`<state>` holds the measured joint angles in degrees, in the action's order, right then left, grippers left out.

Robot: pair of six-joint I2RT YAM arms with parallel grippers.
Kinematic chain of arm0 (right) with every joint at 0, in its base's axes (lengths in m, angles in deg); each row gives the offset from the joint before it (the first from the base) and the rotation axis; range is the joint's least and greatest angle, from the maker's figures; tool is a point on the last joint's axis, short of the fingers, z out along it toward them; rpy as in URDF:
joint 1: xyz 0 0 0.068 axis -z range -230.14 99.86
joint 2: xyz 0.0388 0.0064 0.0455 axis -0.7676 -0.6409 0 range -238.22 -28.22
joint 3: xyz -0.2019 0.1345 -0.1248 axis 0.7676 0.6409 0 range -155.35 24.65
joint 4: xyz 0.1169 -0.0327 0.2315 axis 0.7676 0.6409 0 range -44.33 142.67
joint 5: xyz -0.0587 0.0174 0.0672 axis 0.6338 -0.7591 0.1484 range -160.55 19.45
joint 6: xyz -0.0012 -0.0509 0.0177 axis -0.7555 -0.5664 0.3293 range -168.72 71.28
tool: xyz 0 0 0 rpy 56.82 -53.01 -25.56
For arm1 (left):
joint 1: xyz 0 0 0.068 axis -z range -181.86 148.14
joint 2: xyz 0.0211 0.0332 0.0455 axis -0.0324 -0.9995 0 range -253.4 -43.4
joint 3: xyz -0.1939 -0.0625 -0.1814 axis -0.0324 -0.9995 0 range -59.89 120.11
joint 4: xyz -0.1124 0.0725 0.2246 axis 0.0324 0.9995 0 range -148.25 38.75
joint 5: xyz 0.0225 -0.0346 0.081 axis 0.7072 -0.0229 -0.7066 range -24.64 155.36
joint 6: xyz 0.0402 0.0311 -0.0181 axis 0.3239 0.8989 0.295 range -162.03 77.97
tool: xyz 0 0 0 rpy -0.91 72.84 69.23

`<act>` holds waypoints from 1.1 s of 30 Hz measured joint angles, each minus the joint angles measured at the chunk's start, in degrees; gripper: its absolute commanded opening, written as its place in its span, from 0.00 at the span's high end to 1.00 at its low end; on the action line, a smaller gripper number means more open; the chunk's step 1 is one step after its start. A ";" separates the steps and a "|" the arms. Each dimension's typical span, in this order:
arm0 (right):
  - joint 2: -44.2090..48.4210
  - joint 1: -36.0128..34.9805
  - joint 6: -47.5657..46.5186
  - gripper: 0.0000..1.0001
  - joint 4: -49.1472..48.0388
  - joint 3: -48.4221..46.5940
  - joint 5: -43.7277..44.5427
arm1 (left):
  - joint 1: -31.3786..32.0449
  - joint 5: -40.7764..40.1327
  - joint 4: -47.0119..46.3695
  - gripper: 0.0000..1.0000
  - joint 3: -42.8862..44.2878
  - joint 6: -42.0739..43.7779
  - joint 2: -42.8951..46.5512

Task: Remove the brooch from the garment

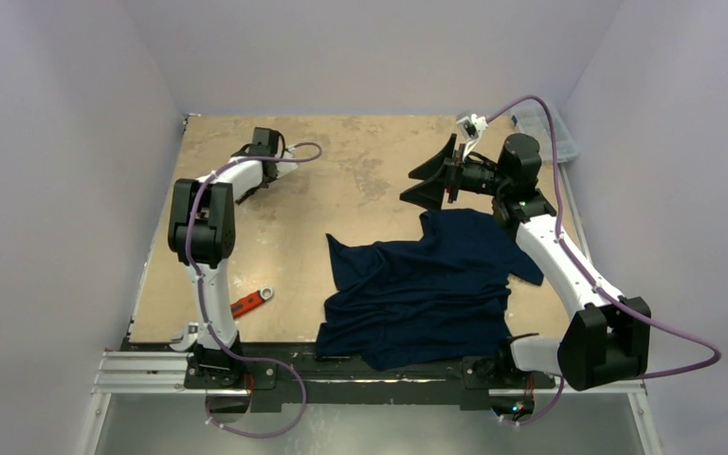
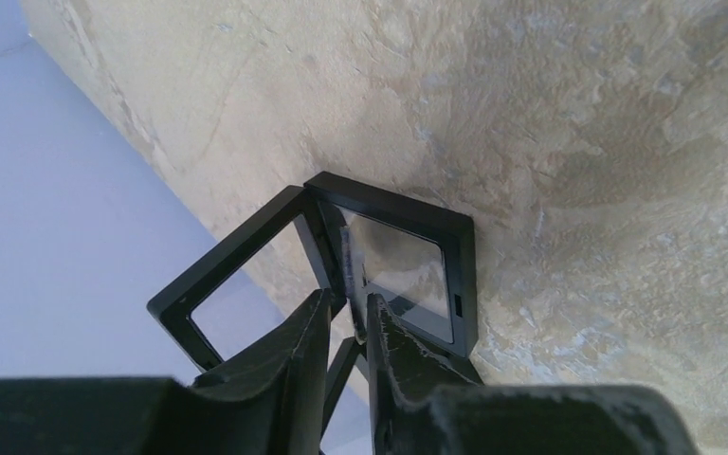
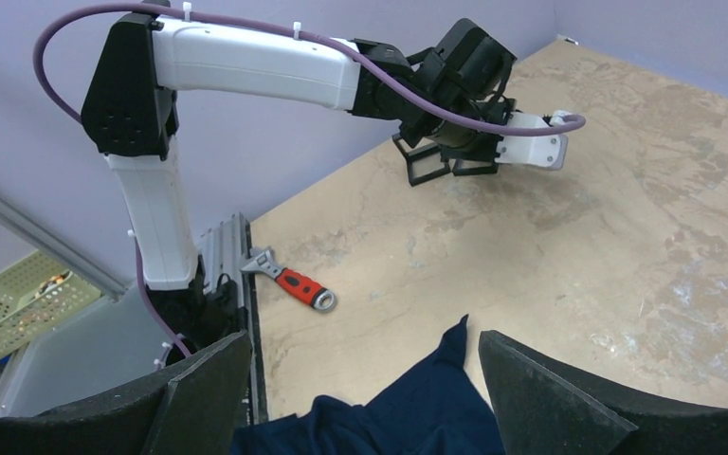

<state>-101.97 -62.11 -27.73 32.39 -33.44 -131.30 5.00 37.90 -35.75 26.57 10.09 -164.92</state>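
The dark navy garment (image 1: 427,284) lies crumpled on the table's near right; one pointed corner of it (image 3: 408,417) lies well below my right fingers. My right gripper (image 1: 427,180) hangs wide open above the garment's far edge, holding nothing. At the far left my left gripper (image 1: 251,190) is low at an opened black hinged frame case (image 2: 436,246) with clear panels. Its fingertips (image 2: 349,301) stand a narrow gap apart, and the thin pale edge of the brooch rises in that gap. I cannot make out the brooch in any other view.
A red-handled adjustable wrench (image 1: 251,303) lies near the left arm's base. A clear bin (image 1: 550,133) sits at the far right corner. Off the table's left edge stands a green basket (image 3: 19,299). Purple cables trail from both arms.
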 measured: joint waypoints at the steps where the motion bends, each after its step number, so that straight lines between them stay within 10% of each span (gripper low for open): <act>1: 0.00 -0.02 -0.07 0.06 0.00 0.00 0.02 | -0.02 0.13 0.35 0.73 0.00 -0.02 0.00; 14: 0.00 0.00 -0.37 0.06 0.00 0.00 0.07 | -0.09 4.09 7.98 0.47 1.38 -1.09 0.13; 21: 0.00 -0.02 -0.50 0.06 0.00 0.00 0.11 | -0.09 8.15 13.09 0.06 1.70 -2.99 1.20; 33: -1.64 -0.02 -7.72 0.10 9.75 -1.49 2.27 | 3.13 38.73 30.40 0.00 12.81 -18.32 13.16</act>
<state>-103.61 -62.13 -35.44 42.14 -34.92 -129.03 8.12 76.63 -5.35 39.38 -8.23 -151.76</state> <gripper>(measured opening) 0.925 0.998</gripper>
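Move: The left gripper is already in place over the farther black case's clear tray, whose middle is about 1 cm ahead, 1 cm left and 3 cm below. The brooch is on edge at the barely parted fingertips, some 1 cm ahead, 1 cm left and 2 cm down. The second black case sits about 5 cm back and 8 cm left, 3 cm lower; the garment's near corner is 14 cm back, 20 cm right, 4 cm lower. From the idle right hand, the brooch lies roughly 19 cm ahead, 39 cm left and 28 cm below. Spread the left fingers from nearly shut to fully open to let the brooch go in the tray, while easing the gripper back and about 1 cm down. Then sweep it away from the case, some 14 cm right and 10 cm up, rolling about 40 degrees so its left side dips. Right at the end, start sinking the open right gripper about 3 cm. ##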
